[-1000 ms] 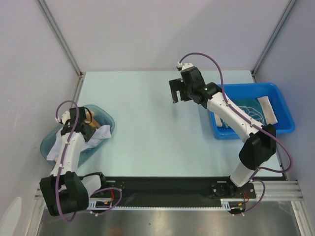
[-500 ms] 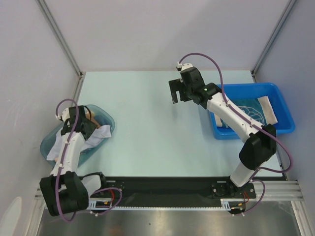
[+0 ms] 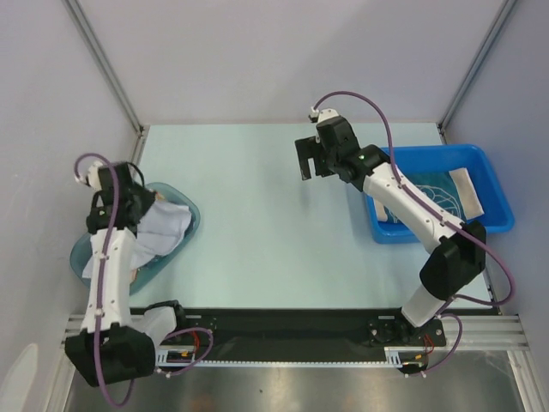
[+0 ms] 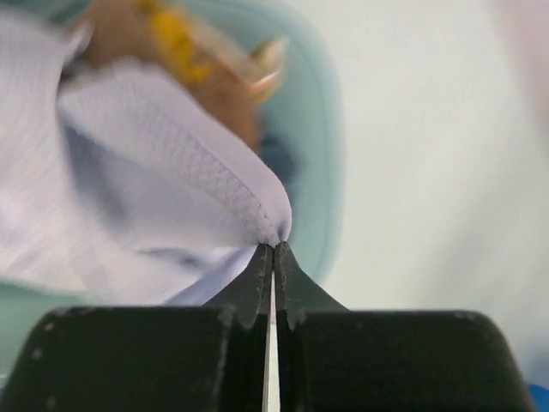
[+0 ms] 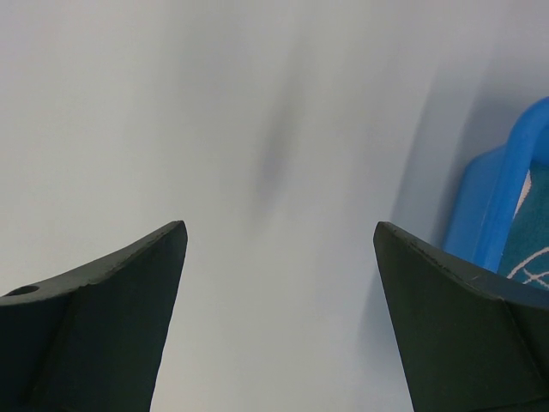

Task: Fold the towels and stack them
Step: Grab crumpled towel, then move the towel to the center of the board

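A white towel rises out of the translucent teal tub, and my left gripper is shut on a pinched corner of it. Behind it lies a brown towel with yellow lettering. From above, the white towel drapes over the tub at the table's left, under the left gripper. My right gripper hangs open and empty over the table's far middle. A teal-blue towel lies in the blue bin on the right.
In the right wrist view, the right gripper faces bare table, with the blue bin's wall at the right edge. Grey walls and metal posts close in the table on three sides. The arm bases sit on a black rail at the near edge.
My left gripper has shut on the white towel and lifted, pulling the cloth up and spreading it over the tub. The right arm has barely moved.
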Controlling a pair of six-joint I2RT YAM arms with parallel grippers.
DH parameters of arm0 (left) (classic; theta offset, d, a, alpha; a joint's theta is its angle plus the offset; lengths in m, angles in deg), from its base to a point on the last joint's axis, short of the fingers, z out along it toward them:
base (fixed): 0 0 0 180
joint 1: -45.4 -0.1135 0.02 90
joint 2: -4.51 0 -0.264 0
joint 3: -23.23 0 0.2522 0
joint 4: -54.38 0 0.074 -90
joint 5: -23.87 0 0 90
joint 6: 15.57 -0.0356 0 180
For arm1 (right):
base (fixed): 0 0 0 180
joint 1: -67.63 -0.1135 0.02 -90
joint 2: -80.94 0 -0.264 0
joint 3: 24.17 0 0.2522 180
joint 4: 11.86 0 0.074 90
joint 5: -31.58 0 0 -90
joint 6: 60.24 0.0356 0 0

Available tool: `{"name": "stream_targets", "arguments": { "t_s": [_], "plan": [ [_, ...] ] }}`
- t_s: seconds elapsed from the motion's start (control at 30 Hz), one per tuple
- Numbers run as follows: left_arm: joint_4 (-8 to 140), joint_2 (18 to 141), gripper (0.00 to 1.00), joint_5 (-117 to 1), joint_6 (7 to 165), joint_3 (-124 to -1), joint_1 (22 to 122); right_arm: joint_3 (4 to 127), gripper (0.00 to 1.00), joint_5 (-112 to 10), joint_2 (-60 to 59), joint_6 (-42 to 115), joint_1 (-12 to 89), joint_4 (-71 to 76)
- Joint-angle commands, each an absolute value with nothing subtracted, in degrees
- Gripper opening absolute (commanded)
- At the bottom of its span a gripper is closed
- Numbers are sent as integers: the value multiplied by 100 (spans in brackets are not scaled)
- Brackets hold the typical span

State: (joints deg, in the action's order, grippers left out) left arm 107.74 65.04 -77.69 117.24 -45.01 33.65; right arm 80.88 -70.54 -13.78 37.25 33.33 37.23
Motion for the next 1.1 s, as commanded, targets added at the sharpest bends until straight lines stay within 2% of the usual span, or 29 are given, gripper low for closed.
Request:
{"name": "stream_targets", "arguments": {
  "t_s": [0.0, 0.13, 0.3, 0.4, 0.47, 0.57, 0.67, 0.83, 0.93, 0.97, 1.07],
  "plan": [
    [10340, 6041, 0, -6950, 11732, -6044, 3572, 8179, 96, -7055, -898, 3714, 3292, 3679],
    [9873, 6854, 0, -5404, 11785, -7688, 4483, 8197, 97, -7099, -556, 3793, 3300, 3592],
    [10724, 8376, 0, -5075, 11188, -10778, 6348, 8083, 97, -7354, 59, 4022, 3353, 3407],
    [10989, 8879, 0, -4882, 10968, -11173, 7122, 7820, 96, -7512, 551, 4223, 3441, 3275],
    [10954, 8766, 0, -4873, 10862, -10789, 7457, 7583, 96, -7591, 911, 4303, 3494, 3240],
    [10674, 8196, 0, -4821, 10722, -9156, 7633, 7223, 96, -7617, 1298, 4286, 3529, 3336],
    [10261, 7510, 1, -4847, 10695, -6560, 7704, 6793, 95, -7758, 1589, 4330, 3564, 3600],
    [9690, 6806, 0, -4803, 10879, -4294, 8176, 6203, 88, -7409, 1678, 4409, 3626, 3557],
    [9531, 6394, 0, -5162, 11414, -3388, 8661, 6175, 79, -7083, 1187, 4496, 3626, 3337],
    [9565, 6271, 0, -5320, 11599, -3194, 8749, 6210, 71, -7047, 1029, 4531, 3617, 3276],
    [9872, 5699, 0, -5856, 12442, -2387, 8908, 6368, 60, -6827, 326, 4654, 3608, 2863]
  ]
}}
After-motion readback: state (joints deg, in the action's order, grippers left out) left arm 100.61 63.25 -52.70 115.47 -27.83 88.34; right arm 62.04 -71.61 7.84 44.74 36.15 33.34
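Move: The left hand already pinches the white towel. The near middle of the empty table, where it takes it, lies some 28 cm to its right, 14 cm back and 15 cm lower; the clear bin sits under it, its middle about 5 cm back and 1 cm right, 13 cm down. From the right hand the towel is about 40 cm left, 14 cm back and 13 cm lower; the blue bin is some 28 cm right, 5 cm back and 18 cm lower. Left swings the pinched towel up, 30 cm right, then down and back; right hand rises, sinks, partly closing. ##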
